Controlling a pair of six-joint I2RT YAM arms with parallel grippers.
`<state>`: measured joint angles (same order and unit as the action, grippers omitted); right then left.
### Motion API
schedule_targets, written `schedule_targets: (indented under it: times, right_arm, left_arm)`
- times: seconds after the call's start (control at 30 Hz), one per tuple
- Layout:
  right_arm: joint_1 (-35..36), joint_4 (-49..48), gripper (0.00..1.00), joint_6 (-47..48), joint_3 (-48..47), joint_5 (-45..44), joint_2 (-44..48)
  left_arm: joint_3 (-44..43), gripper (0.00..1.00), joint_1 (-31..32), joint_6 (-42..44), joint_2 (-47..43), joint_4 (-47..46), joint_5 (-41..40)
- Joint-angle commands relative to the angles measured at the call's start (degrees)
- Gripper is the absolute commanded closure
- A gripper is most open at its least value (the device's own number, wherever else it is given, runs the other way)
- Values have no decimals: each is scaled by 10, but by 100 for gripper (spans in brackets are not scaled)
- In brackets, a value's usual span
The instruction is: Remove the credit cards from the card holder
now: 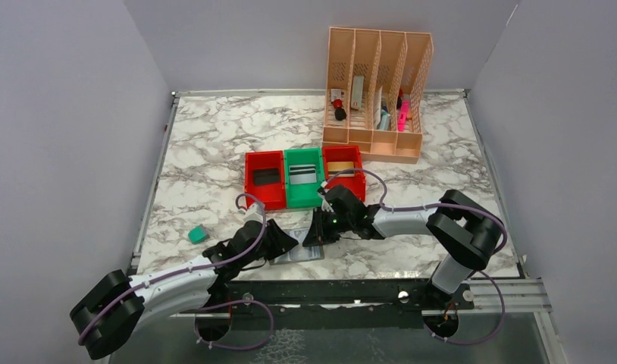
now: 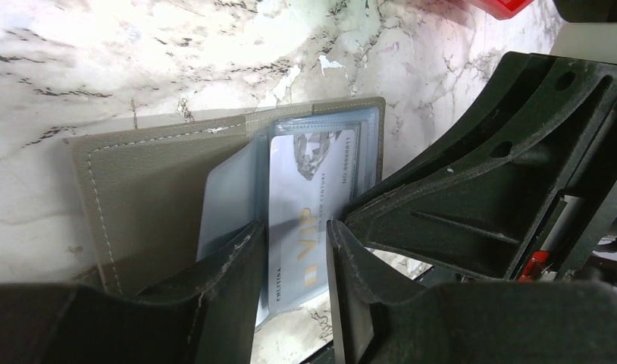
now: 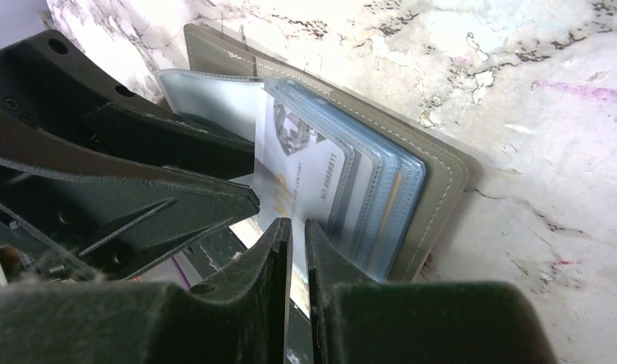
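The grey card holder [image 1: 298, 254] lies open near the table's front edge, with its clear sleeves [image 3: 381, 197] fanned out. A silver card marked VIP [image 2: 309, 189] sticks partway out of a sleeve. My left gripper [image 2: 294, 235] is open, one finger on each side of the card's protruding end. My right gripper [image 3: 298, 226] comes in from the other side with only a thin slit between its jaws. Its tips are at the card's lower end [image 3: 302, 171], and I cannot tell whether they pinch it. In the top view the two grippers [image 1: 289, 243] [image 1: 314, 233] meet over the holder.
Behind the holder stands a row of three bins. The left red bin [image 1: 248, 182] holds a black card, the green bin [image 1: 303, 199] a grey card, the right red bin [image 1: 343, 154] a tan card. A teal block [image 1: 197, 234] lies left. A peach organiser [image 1: 377, 95] stands at the back.
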<state>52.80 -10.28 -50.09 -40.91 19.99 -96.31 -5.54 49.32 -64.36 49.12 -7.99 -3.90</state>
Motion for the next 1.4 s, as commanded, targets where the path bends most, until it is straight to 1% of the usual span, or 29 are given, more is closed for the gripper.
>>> schedule_targets:
  times: [0.0, 0.17, 0.27, 0.5, 0.87, 1.0, 1.17, 1.37]
  right_arm:
    - [1, 71, 82, 12, 36, -58, -18]
    - [0, 53, 82, 3, 46, -49, -21]
    - [0, 42, 82, -4, 52, -45, -24]
    - [-4, 42, 82, -12, 57, -53, -25]
    - [-14, 58, 82, -6, 59, -74, -16]
    - [-17, 59, 82, -4, 60, -76, -13]
    - [-18, 63, 82, 0, 57, -74, -15]
    - [-21, 72, 82, 2, 60, -84, -7]
  left_arm:
    - [45, 61, -1, -15, 21, 22, 19]
    - [61, 66, -2, -22, 2, 2, 21]
    - [71, 72, -3, -26, -12, -20, 27]
    - [73, 100, -4, -31, -57, 2, 19]
    - [52, 100, -7, -25, -146, 112, -16]
    - [42, 100, -8, -18, -158, 148, -28]
    - [28, 100, -7, -8, -158, 167, -33]
    - [2, 100, -8, 5, -166, 215, -59]
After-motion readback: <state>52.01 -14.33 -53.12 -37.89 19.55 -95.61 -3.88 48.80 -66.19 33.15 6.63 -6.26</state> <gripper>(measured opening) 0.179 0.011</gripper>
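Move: The VIP card is right at my left fingertips: its middle sits about 1 cm to my left hand's right, 1 cm ahead and 1 cm below. The open card holder spreads beneath, its middle about 1 cm left, 1 cm back and 2 cm below. From that hand the green box stands some 19 cm ahead, 2 cm right, the left red box 19 cm ahead, 8 cm left. From my right hand the card lies about 3 cm left, 1 cm ahead, 1 cm below. I shut my left fingers from not quite half open onto the card's left edge, easing back about 1 cm and slightly up as they close, then draw the card left by about 2 cm, away from my right hand. My right fingers stay put against the clear sleeves to the card's right, keeping the holder down. ##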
